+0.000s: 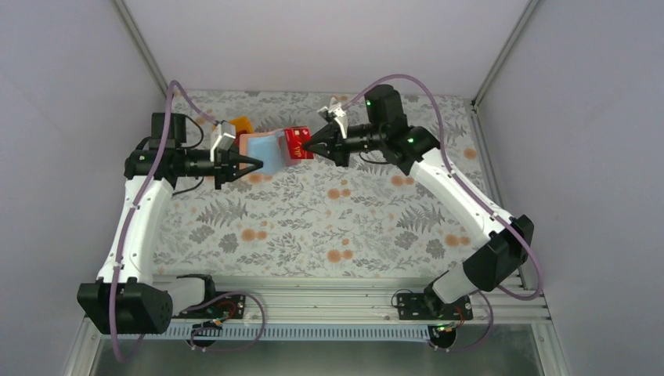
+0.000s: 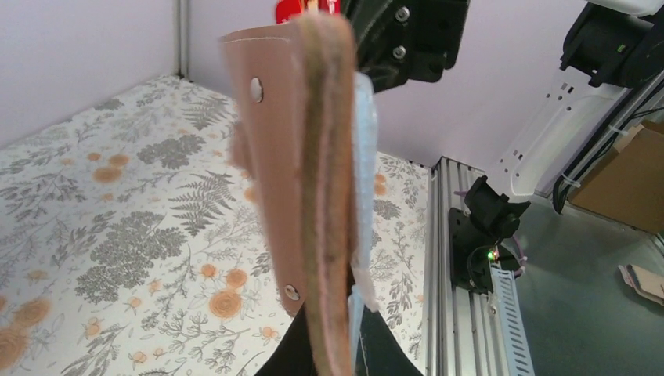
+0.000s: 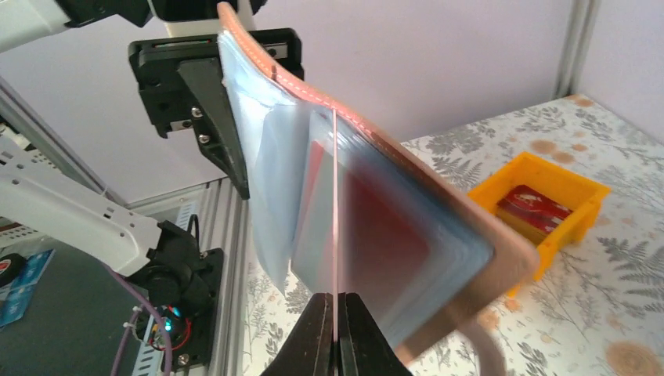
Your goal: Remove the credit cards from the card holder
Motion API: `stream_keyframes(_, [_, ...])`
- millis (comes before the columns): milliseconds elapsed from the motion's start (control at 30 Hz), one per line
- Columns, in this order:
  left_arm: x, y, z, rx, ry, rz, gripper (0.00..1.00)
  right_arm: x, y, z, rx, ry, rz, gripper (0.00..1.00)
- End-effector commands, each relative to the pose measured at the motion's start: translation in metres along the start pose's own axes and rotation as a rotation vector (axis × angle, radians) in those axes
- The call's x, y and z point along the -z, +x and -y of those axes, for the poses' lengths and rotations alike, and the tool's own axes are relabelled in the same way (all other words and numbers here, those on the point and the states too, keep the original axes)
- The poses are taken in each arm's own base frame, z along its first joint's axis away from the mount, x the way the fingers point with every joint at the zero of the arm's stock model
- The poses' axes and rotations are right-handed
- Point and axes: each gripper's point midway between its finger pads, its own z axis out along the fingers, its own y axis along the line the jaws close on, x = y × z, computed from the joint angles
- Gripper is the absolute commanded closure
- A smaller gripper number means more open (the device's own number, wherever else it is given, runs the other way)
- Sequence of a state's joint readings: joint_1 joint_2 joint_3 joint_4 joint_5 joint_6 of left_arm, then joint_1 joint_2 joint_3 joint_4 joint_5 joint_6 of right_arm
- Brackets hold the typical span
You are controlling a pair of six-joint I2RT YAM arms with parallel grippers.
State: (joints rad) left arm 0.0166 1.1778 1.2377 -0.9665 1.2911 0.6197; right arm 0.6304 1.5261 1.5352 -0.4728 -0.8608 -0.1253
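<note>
The card holder (image 1: 262,153), tan outside and light blue inside, hangs above the back of the table with my left gripper (image 1: 257,163) shut on its left edge. In the left wrist view it stands edge-on (image 2: 313,196) between the black fingers (image 2: 384,348). A red credit card (image 1: 298,142) sticks out of its right side, and my right gripper (image 1: 308,146) is shut on that card. In the right wrist view the card shows as a thin upright edge (image 3: 335,204) rising from the shut gripper (image 3: 337,301), alongside the holder's blue sleeves (image 3: 438,258).
An orange tray (image 3: 583,196) sits on the floral table behind the holder, with a red card (image 3: 532,210) lying in it; it also shows as the tray (image 1: 241,123) in the top view. Grey walls enclose the table, and an aluminium rail (image 1: 329,301) runs along the near edge.
</note>
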Motion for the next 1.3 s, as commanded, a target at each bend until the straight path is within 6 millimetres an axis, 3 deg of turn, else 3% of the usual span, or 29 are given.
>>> stream_keyframes(0, [0.000,-0.003,0.006,-0.021,0.032,0.026,0.98,0.009,0.004,0.004,-0.002,0.036,-0.012,0.96])
stream_keyframes(100, [0.000,-0.001,0.001,0.004,0.016,0.023,0.98,0.012,0.001,0.002,0.006,0.042,-0.010,0.96])
stream_keyframes(200, [-0.004,0.010,-0.021,0.101,-0.049,0.005,0.98,0.023,-0.004,0.000,0.016,0.061,0.005,0.96])
stream_keyframes(367, [-0.020,0.058,-0.054,0.304,-0.122,-0.034,0.98,0.052,-0.020,0.001,0.018,0.154,0.057,0.96])
stream_keyframes(567, [-0.071,0.098,-0.035,0.413,0.065,-0.116,0.98,0.068,-0.016,0.009,-0.032,0.249,0.068,0.96])
stream_keyframes(767, [-0.100,0.132,-0.031,0.495,0.136,-0.195,0.98,0.065,-0.003,0.015,-0.072,0.263,0.048,0.96])
stream_keyframes(900, [-0.108,0.152,-0.033,0.558,0.143,-0.219,0.98,0.062,-0.001,0.022,-0.082,0.271,0.035,0.96])
stream_keyframes(1133, [-0.116,0.199,-0.051,0.672,0.069,-0.284,0.98,0.055,0.002,0.027,-0.082,0.254,0.022,0.96])
stream_keyframes(1267, [-0.119,0.214,-0.064,0.708,0.023,-0.334,0.98,0.054,0.007,0.029,-0.088,0.257,0.010,0.96])
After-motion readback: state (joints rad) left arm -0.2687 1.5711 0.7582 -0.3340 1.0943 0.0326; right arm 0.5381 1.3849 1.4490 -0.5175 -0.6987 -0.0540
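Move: The left gripper pinches the card holder; the bare patch of table it is bound for lies some 33 cm below the hand, about 9 cm right and 2 cm ahead. The orange tray is 25 cm ahead of that hand, 11 cm left and 31 cm below. From the right gripper, already pinching the red card, the holder's middle is about 9 cm left, 2 cm back and 3 cm below; the tray is 22 cm ahead, 24 cm left, 33 cm below. Lower the left gripper about 23 cm towards the open table, drifting some 6 cm right midway and rolling the wrist about 45 degrees so its top leans forward, holder kept pinched. Meanwhile draw the right gripper, fingers still shut on the red card, about 5 cm right, away from the holder; let it rise and sink back on the way, then ease slightly forward while turning 15 degrees clockwise. ##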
